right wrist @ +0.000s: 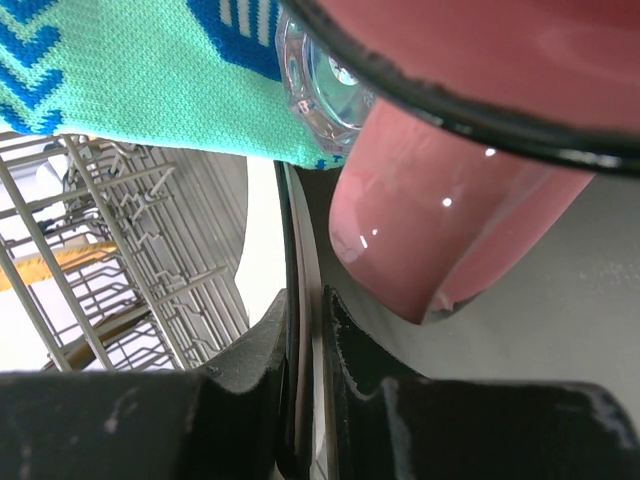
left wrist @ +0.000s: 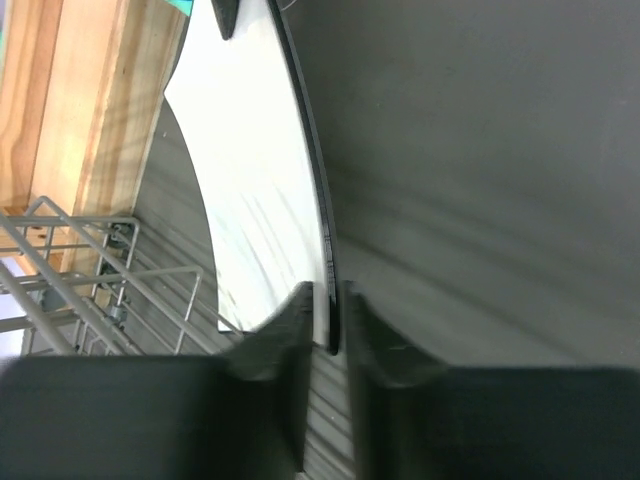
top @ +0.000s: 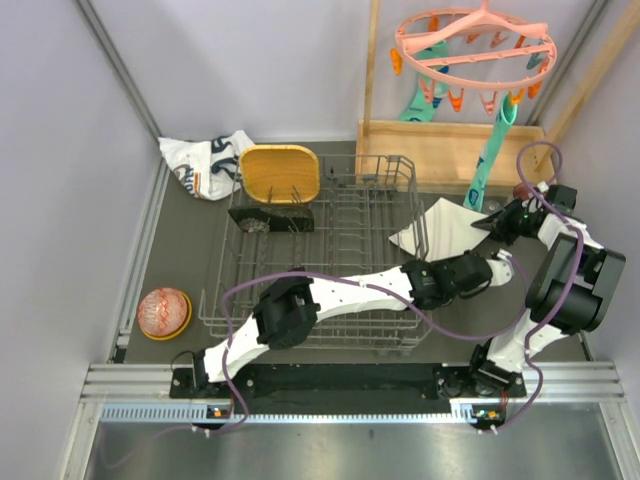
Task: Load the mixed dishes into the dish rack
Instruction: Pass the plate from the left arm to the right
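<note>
The pale plate (top: 440, 228) is tilted just right of the dish rack (top: 320, 260), held by my right gripper as the left one lets go. My left gripper (top: 497, 262) reaches across the rack and is slightly open around the plate's dark rim (left wrist: 328, 320), letting go. My right gripper (top: 487, 222) is shut on the rim (right wrist: 305, 330) from the far right. The plate's white face (left wrist: 260, 180) shows in the left wrist view. A pink cup (right wrist: 450, 220) and a small clear glass (right wrist: 320, 80) sit close beside the right gripper. A yellow plate (top: 279, 173) and a black floral plate (top: 270, 218) stand at the rack's back left.
An orange bowl (top: 164, 313) sits left of the rack. A white printed cloth (top: 205, 162) lies at the back left. A light wooden tray (top: 450, 150) stands behind the rack. Teal socks (top: 495, 150) hang from a pink peg hanger (top: 475, 45), low over the right gripper.
</note>
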You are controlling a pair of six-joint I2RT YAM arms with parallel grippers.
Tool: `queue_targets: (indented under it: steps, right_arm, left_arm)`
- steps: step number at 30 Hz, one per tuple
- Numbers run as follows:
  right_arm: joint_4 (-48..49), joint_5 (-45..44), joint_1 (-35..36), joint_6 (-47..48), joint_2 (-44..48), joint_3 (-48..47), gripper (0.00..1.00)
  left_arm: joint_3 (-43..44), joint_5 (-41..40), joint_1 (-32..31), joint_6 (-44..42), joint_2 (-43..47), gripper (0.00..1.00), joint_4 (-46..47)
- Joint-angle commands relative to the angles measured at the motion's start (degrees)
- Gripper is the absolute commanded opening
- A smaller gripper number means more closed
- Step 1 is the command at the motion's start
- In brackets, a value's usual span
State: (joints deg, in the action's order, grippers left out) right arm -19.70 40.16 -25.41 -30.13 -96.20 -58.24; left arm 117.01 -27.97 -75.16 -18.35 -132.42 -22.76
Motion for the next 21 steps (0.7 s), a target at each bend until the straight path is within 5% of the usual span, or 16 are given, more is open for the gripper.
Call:
queue_targets:
  steps: [1,10,21]
  right_arm:
    - [-1.0,3.9,1.3,-1.9,1.5,-2.3,0.0]
    - [-1.9,4.3,1.2,-1.1,2.1,-3.8,0.0]
    - [-2.6,3.8,1.2,-0.3,3.1,-4.3,0.0]
  left_arm:
    - [2.6,-1.7,-0.2,-0.2,1.9,0.37,1.8]
    - [2.9,-2.1,-0.2,1.6,3.0,0.96,1.1]
    - [3.4,0.7,-0.1,6.7,12.7,0.98,-1.0]
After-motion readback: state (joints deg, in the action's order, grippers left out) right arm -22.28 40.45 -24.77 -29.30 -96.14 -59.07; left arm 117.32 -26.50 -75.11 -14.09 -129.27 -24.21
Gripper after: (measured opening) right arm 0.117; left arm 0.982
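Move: The left fingers pinch the plate's near edge; its middle lies about 5 cm ahead, 7 cm to their left and 4 cm lower. The right fingers already grip its right edge, with its middle some 3 cm back and 10 cm to their left, 3 cm lower. The glass stands about 4 cm ahead of the right hand and the mug some 9 cm right and 3 cm ahead of it, both around 5 cm lower. Upward, with a slight draw back, the left hand backs off the plate: first its fingers spread from the pinch to wide open almost on the spot, letting go of the near edge, then it climbs about 3 cm with a small tilt. The right hand keeps its pinch on the plate's right edge and all but stays, easing barely half a centimetre left. ##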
